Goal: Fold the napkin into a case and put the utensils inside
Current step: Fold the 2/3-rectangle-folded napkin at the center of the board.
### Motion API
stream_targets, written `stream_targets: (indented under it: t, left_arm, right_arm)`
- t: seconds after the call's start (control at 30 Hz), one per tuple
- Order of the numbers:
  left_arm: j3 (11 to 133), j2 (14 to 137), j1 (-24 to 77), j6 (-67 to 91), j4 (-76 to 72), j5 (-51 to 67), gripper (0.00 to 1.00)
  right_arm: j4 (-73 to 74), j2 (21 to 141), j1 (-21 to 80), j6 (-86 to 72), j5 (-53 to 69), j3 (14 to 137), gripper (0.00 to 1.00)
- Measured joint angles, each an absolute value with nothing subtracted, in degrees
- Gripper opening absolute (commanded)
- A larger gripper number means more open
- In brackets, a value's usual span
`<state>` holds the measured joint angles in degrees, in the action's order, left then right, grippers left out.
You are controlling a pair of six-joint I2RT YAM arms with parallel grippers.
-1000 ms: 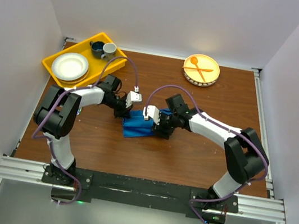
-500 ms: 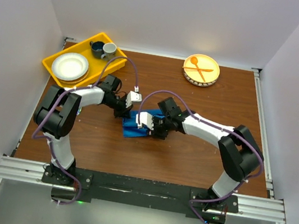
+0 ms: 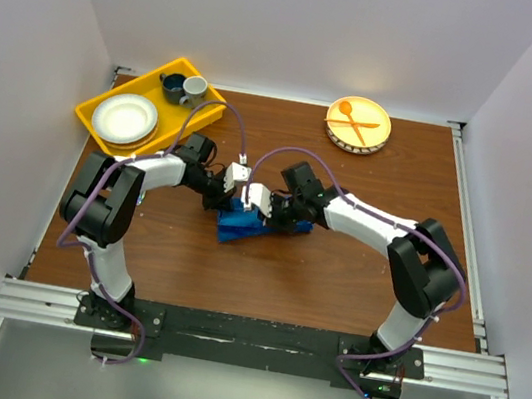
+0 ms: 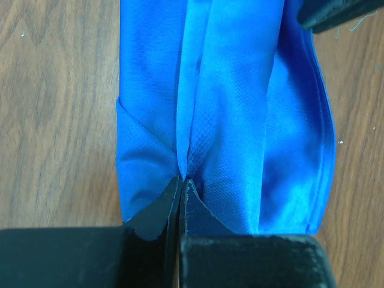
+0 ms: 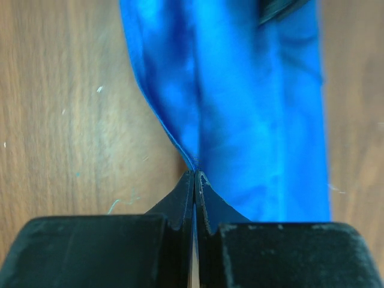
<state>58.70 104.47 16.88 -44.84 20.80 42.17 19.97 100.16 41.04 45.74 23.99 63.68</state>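
Note:
The bright blue napkin (image 3: 239, 226) lies mid-table, gathered into a narrow strip with lengthwise folds (image 4: 240, 108) (image 5: 258, 102). My left gripper (image 3: 224, 207) is shut on a fold at the strip's left end (image 4: 182, 180). Near the strip's middle, my right gripper (image 3: 281, 222) is shut on the cloth's edge (image 5: 195, 173). Each wrist view shows the other arm's dark fingers farther along the strip (image 4: 336, 12) (image 5: 279, 7). The utensils are on the yellow plate.
A yellow tray (image 3: 92, 117) at the back left holds a white plate (image 3: 124, 117) and two cups (image 3: 173, 86) (image 3: 195, 86). A yellow plate (image 3: 370, 136) at the back right carries an orange plastic spoon and fork (image 3: 351, 120). White walls close in the wooden table (image 3: 355, 274).
My right gripper has gone from open to shut on the napkin's edge and shifted left and back. The cloth is now bunched narrower. The left arm has stayed put.

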Motion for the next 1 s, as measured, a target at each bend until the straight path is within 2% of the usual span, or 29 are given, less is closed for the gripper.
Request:
stream_targets:
  t: [0.2, 0.57, 0.77, 1.0]
  left_arm:
    - [58.7, 104.5, 16.9, -45.3, 21.0, 42.3, 0.00]
    - [59.0, 104.6, 16.9, -46.1, 21.6, 42.5, 0.00]
    - [59.0, 104.6, 16.8, -46.2, 22.0, 43.2, 0.00]
    - [59.0, 104.6, 16.1, -46.2, 23.2, 44.6, 0.00]
  right_arm:
    - [21.3, 102.5, 37.9, 41.7, 26.4, 70.5, 0.00]
    - [29.5, 116.4, 33.6, 34.1, 32.0, 84.6, 0.00]
    - [33.1, 121.6, 33.1, 29.3, 32.5, 88.1, 0.00]
    - [33.6, 122.0, 32.2, 25.8, 33.1, 88.3, 0.00]
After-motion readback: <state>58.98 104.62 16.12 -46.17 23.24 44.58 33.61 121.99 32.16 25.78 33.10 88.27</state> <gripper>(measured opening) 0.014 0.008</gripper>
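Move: The napkin's near hem is already pinched in the shut right fingers, and the far strip of the napkin that it goes to lies about 6 cm ahead of that hand, level sideways and 3 cm lower. The cutlery plate stands roughly 27 cm ahead and 17 cm to the right; the grey mug some 28 cm ahead and 22 cm to the left. From the left hand, shut on the layers at the left end, that strip lies about 10 cm right and 1 cm ahead. The napkin's near hem is carried forward over the folded layers, about 6 cm, by the right hand, which keeps its pinch; it first arcs up a couple of centimetres, then sinks some 5 cm to bring the hem down on the strip while turning roughly 20 degrees clockwise and tilting. The left hand stays put, still pinching the left end. ##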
